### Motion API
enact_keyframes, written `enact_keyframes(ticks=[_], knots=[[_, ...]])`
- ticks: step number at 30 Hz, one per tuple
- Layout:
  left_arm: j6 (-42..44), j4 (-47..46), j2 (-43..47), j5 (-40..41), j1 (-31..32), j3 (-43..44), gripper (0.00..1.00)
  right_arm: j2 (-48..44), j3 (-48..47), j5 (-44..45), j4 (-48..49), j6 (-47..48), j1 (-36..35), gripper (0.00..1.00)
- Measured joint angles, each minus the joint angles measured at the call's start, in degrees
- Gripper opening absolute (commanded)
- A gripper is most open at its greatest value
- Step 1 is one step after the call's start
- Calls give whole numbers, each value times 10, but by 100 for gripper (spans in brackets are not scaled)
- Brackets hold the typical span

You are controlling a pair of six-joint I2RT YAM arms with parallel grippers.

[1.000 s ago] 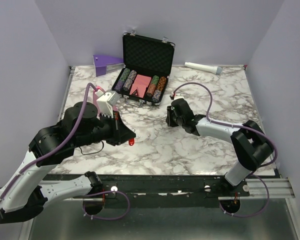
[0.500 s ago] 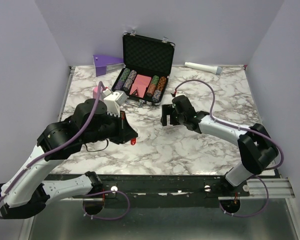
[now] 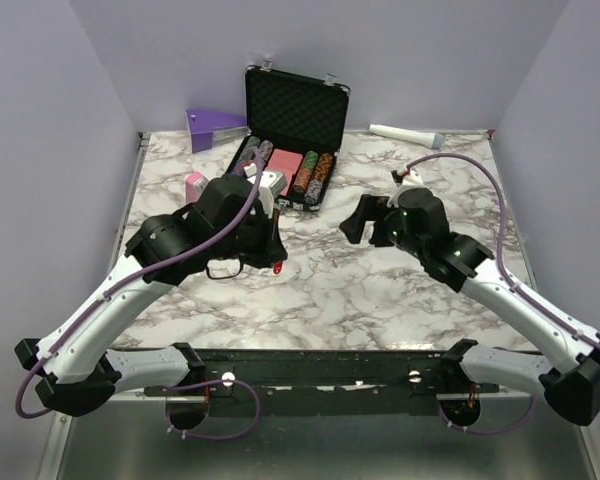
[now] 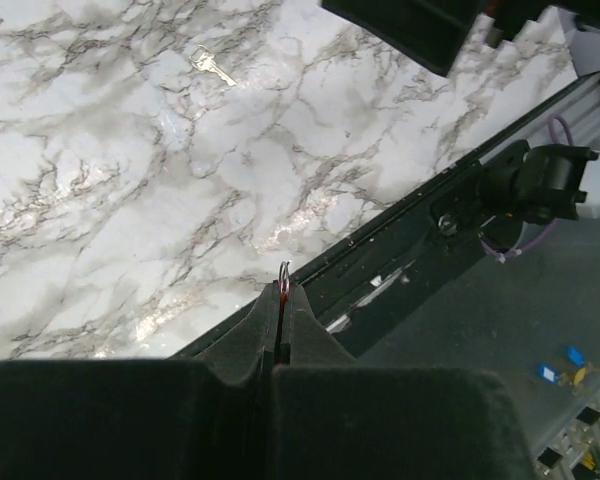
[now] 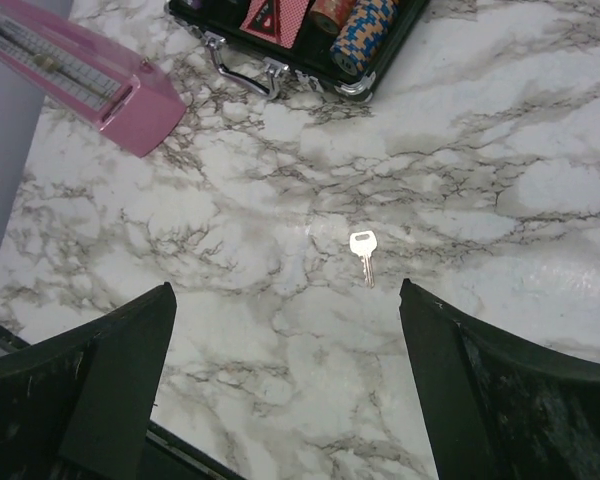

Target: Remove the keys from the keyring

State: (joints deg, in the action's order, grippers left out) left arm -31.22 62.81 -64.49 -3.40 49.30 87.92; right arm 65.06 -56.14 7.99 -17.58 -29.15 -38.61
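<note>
My left gripper (image 4: 281, 300) is shut on the keyring (image 4: 284, 272), a small red tag whose metal ring pokes out past the fingertips. From above, the red tag (image 3: 278, 267) shows at the tip of that gripper (image 3: 276, 258), held over the table's middle. One silvery key (image 5: 363, 251) lies flat and loose on the marble, seen also in the left wrist view as a small key (image 4: 212, 66). My right gripper (image 5: 285, 288) hangs above it, wide open and empty, the key just beyond its fingertips. In the top view the right gripper (image 3: 356, 222) sits right of centre.
An open black poker chip case (image 3: 285, 165) stands at the back centre, its front latch (image 5: 245, 68) near the key. A pink box (image 5: 80, 72) lies to the left, a purple wedge (image 3: 216, 125) and a white cylinder (image 3: 405, 134) at the back. The table's front rail (image 4: 430, 205) runs below my left gripper.
My right gripper has opened wide and drawn back to the right, leaving the key on the marble. The left arm has swung right with the keyring in its grip.
</note>
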Motion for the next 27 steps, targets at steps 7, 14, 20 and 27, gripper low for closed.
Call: enact_keyframes(ticks=[7,14,20,27], knots=[[28,-19,-21,28,-25,-29,0,-121,13,-21,-89,-61,0,100],[52,-79,-39,57,-63,-133,0,-213,18,-24,-166,-100,0,100],[68,-146,-97,75,-87,-200,0,-227,18,-24,-222,-112,0,100],[69,-194,-172,98,-87,-201,0,-239,18,-24,-256,-115,0,100]])
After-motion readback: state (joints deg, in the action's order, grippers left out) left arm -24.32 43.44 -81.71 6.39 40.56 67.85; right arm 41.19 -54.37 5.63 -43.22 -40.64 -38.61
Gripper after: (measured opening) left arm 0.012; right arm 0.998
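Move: The left hand, holding the keyring by its red tag, is bound for bare marble about 12 cm ahead and some 25 cm below. The removed key lies about 18 cm ahead of this hand and 10 cm to its right, the pink metronome 26 cm ahead and 17 cm left, and the poker case 36 cm straight ahead, all at table level. From the empty right hand, the key is 5 cm ahead, 3 cm left and 17 cm down. The left hand keeps its pinch on the red tag and carries the keyring down some 18 cm and forward about 10 cm, towards the bare marble short and to the left of the loose key, tipping its fingers roughly 25 degrees steeper towards the table. Meanwhile the empty right hand stays wide open and backs away from the key, about 10 cm back and 6 cm to the right, rising a little and then sinking part of the way again. ##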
